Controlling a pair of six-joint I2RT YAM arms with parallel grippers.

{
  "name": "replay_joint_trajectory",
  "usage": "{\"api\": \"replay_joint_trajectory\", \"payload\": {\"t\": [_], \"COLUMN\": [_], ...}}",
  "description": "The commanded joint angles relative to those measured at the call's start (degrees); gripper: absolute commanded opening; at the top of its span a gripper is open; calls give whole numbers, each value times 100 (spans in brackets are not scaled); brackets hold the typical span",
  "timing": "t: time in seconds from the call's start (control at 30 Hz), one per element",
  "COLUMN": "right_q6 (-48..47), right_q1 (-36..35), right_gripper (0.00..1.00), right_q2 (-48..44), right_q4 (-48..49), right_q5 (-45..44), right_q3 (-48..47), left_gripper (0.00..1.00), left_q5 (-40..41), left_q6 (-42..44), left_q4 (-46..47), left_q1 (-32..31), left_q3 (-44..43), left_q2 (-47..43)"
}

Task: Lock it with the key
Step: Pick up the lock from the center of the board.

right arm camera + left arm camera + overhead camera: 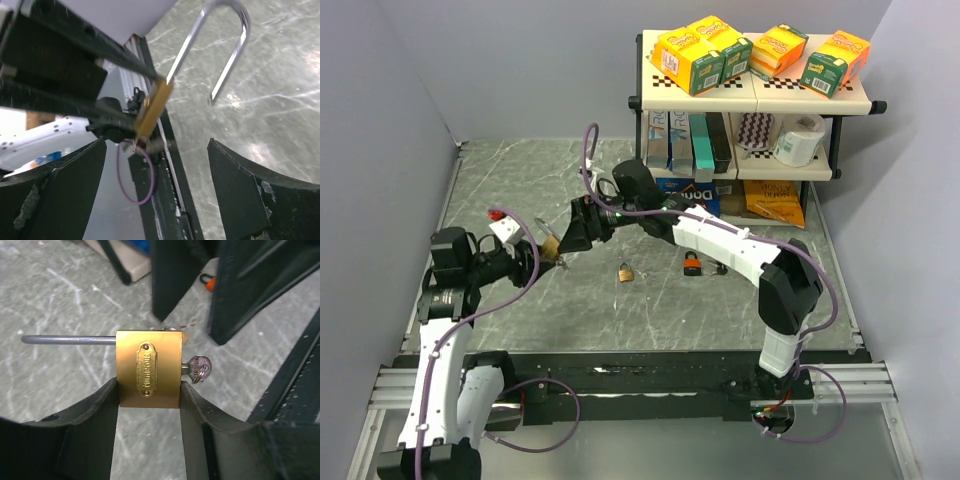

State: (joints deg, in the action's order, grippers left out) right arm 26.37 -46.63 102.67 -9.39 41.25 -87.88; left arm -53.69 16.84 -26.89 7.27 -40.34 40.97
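My left gripper (148, 390) is shut on a brass padlock (148, 368), gripping the lower edges of its body and holding it above the table. A key (199, 367) sticks out of the lock's right side, and the long steel shackle (70, 339) points left. In the right wrist view the shackle (220, 45) has one leg free of the brass body (152, 110). My right gripper (156, 145) is open and faces the lock's key end, with the blurred key (134, 145) between its fingers and untouched. From above, the right gripper (570, 235) meets the lock (551, 243).
A small brass padlock (626, 271) and an orange-and-black padlock (692, 263) lie on the grey marble table (520, 180). A three-tier shelf (850, 100) with boxes and a paper roll stands at the back right. Grey walls close in the left and right sides.
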Motion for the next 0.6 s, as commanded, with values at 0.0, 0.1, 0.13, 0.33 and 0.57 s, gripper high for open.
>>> {"api": "replay_joint_trajectory", "payload": {"t": [0.0,0.1,0.13,0.33,0.57], "right_q6": [491,684,729,966,1151], "right_q1": [-48,-57,-57,-57,-74], "right_gripper": [89,87,83,65,46], "right_q2": [192,271,279,341,420], "right_q4": [621,780,894,1167,1352], "right_q5": [374,497,593,708,805], "right_q3": [-292,-257,-230,-72,-72], "left_gripper": [1,1,1,1,1], "left_q5": [-10,131,183,333,561], "left_q6": [-629,-735,-761,-946,-972], "left_q4": [922,1010,1037,1257,1310], "left_q1": [-278,-471,-533,-700,-964], "left_q3": [-18,-9,-1,35,70], "left_q2": [-195,-195,-195,-230,-247]}}
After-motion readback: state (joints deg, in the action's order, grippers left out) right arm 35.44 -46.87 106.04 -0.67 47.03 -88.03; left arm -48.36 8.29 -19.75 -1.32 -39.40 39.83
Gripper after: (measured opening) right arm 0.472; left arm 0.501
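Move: The brass lock, still held in the left hand, lies about 5 cm to the right hand's left, 1 cm back and 1 cm lower. Its key sticks out some 3 cm back and 2 cm right of the lock, and the open shackle points about 4 cm forward and 2 cm left of it. The small brass lock lies 4 cm ahead, 11 cm right and 22 cm below the right hand. For the left hand, the right hand's fingers wait about 6 cm right, 2 cm ahead and 1 cm higher. The right hand eases about 2 cm to the left onto the brass lock, tilting slightly, and closes its wide-open fingers to about half, one in front of the lock's flat face and one behind it; whether the pads touch yet can't be told. Meanwhile the left hand keeps its grip on the lock's body and carries it some 2.5 cm to the right and a little up, into the right hand's narrowing gap. ##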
